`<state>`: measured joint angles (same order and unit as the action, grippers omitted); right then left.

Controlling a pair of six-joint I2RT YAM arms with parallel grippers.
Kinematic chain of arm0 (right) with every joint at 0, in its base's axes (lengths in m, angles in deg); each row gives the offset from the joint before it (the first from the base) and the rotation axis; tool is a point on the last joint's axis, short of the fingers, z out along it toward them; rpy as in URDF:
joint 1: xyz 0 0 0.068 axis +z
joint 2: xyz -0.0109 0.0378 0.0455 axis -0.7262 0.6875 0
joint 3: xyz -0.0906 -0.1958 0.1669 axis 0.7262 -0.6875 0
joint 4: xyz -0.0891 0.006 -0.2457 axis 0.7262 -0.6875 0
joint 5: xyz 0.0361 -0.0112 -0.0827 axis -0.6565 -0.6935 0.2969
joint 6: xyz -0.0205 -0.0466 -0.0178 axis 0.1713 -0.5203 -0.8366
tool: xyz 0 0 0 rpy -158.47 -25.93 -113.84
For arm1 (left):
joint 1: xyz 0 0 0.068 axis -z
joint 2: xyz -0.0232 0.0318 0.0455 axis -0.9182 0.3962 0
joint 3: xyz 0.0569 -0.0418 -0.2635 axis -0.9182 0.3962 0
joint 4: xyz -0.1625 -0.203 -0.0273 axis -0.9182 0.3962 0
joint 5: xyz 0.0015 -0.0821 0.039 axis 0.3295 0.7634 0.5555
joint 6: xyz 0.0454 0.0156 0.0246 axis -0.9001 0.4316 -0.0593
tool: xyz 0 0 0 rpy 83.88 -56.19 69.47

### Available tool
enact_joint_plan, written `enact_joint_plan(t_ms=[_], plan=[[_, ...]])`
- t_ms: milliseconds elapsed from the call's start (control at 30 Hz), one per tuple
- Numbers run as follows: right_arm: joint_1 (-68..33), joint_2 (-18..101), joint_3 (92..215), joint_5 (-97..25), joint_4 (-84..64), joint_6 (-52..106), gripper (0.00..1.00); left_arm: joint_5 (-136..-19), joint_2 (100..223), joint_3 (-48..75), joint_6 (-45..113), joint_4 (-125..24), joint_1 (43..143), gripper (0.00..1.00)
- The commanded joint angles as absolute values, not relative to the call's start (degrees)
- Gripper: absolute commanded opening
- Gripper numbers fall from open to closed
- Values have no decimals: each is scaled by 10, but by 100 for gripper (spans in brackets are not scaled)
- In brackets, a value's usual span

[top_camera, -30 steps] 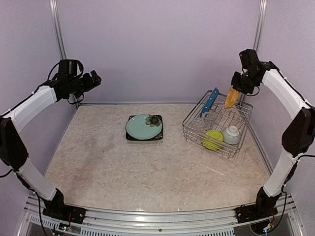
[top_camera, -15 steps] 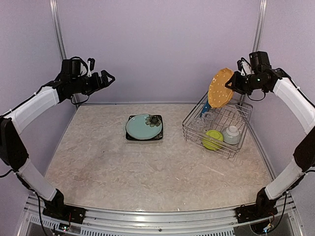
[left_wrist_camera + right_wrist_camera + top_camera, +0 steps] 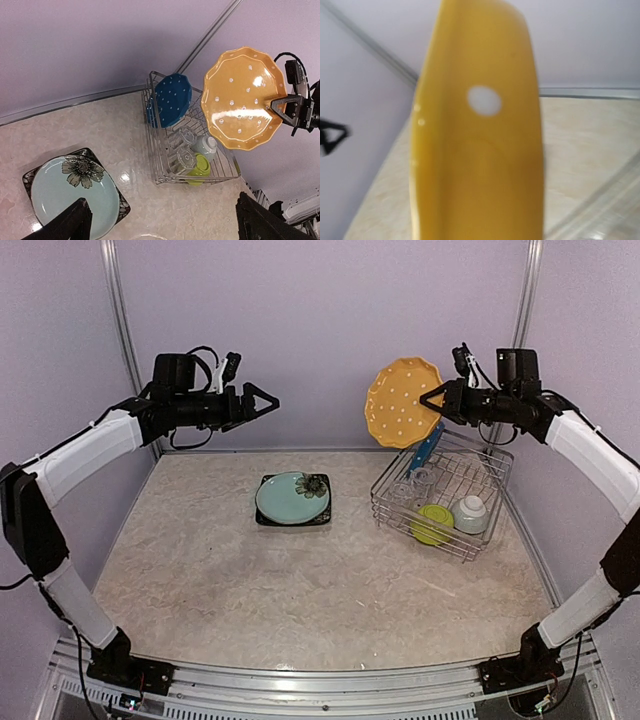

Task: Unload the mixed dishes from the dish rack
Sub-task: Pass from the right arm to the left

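My right gripper (image 3: 432,400) is shut on the rim of the yellow plate (image 3: 402,402), held upright in the air above the far left corner of the dish rack (image 3: 400,523). In the right wrist view the yellow plate (image 3: 477,150) hides the fingers. The rack holds a blue white-dotted plate (image 3: 426,445) standing on edge, two clear glasses (image 3: 410,485), a lime-green bowl (image 3: 433,524) and a pale grey-green bowl (image 3: 470,512). A teal flowered plate (image 3: 290,498) lies on a black square plate (image 3: 262,518) at mid-table. My left gripper (image 3: 268,403) hovers high, open and empty.
Purple walls close the back and sides, with metal posts (image 3: 120,330) in the rear corners. The rack (image 3: 152,135) stands near the right wall. Bare marbled tabletop (image 3: 300,590) spreads in front of the stacked plates and the rack.
The right gripper has lifted the yellow plate out of the rack and swung it left, turning its face to the camera. The left arm has reached right toward the middle, jaws still open.
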<state>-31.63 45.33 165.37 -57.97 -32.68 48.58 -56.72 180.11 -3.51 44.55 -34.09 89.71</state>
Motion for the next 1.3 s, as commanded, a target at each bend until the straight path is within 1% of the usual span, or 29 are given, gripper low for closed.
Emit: enact_joint_plan(t_ms=[0,233,567,700,1033,1267], plan=[[-289,453,1646,-655,-170,505,0,-507,1823,-56,457,-336,913,95],[-252,485,1643,-701,-120,524,0,-457,1855,-76,505,-323,921,87],[-216,520,1641,-735,-62,562,0,-442,1896,-89,551,-348,935,78],[-208,524,1634,-740,-42,577,0,-438,1912,-98,558,-358,936,67],[-200,526,1602,-761,14,620,0,-437,1938,-125,563,-378,936,44],[-199,531,1596,-774,37,638,0,-430,1949,-136,560,-376,936,35]])
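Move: The right hand holds the orange plate by its rim; the left gripper it is being taken to lies about 37 cm to its left, level in depth and height. In the rack, the blue plate is 10 cm farther out, 4 cm right and some 27 cm below the right hand; the glasses lie straight below it, about 30 cm down. From the left hand, the orange plate's middle is some 32 cm right and 4 cm ahead; the teal plate lies 6 cm right, 2 cm ahead, 32 cm below. Leftward, the right arm carries the gripped orange plate about 12 cm towards the left hand, drawing back slightly and turning counter-clockwise, easing to a near stop. The left hand comes rightward some 7 cm to meet it, sinking and then rising a little, rolling slightly and turning clockwise, its fingers closing from wide to about a third open around the plate's left rim; whether they touch can't be seen. ##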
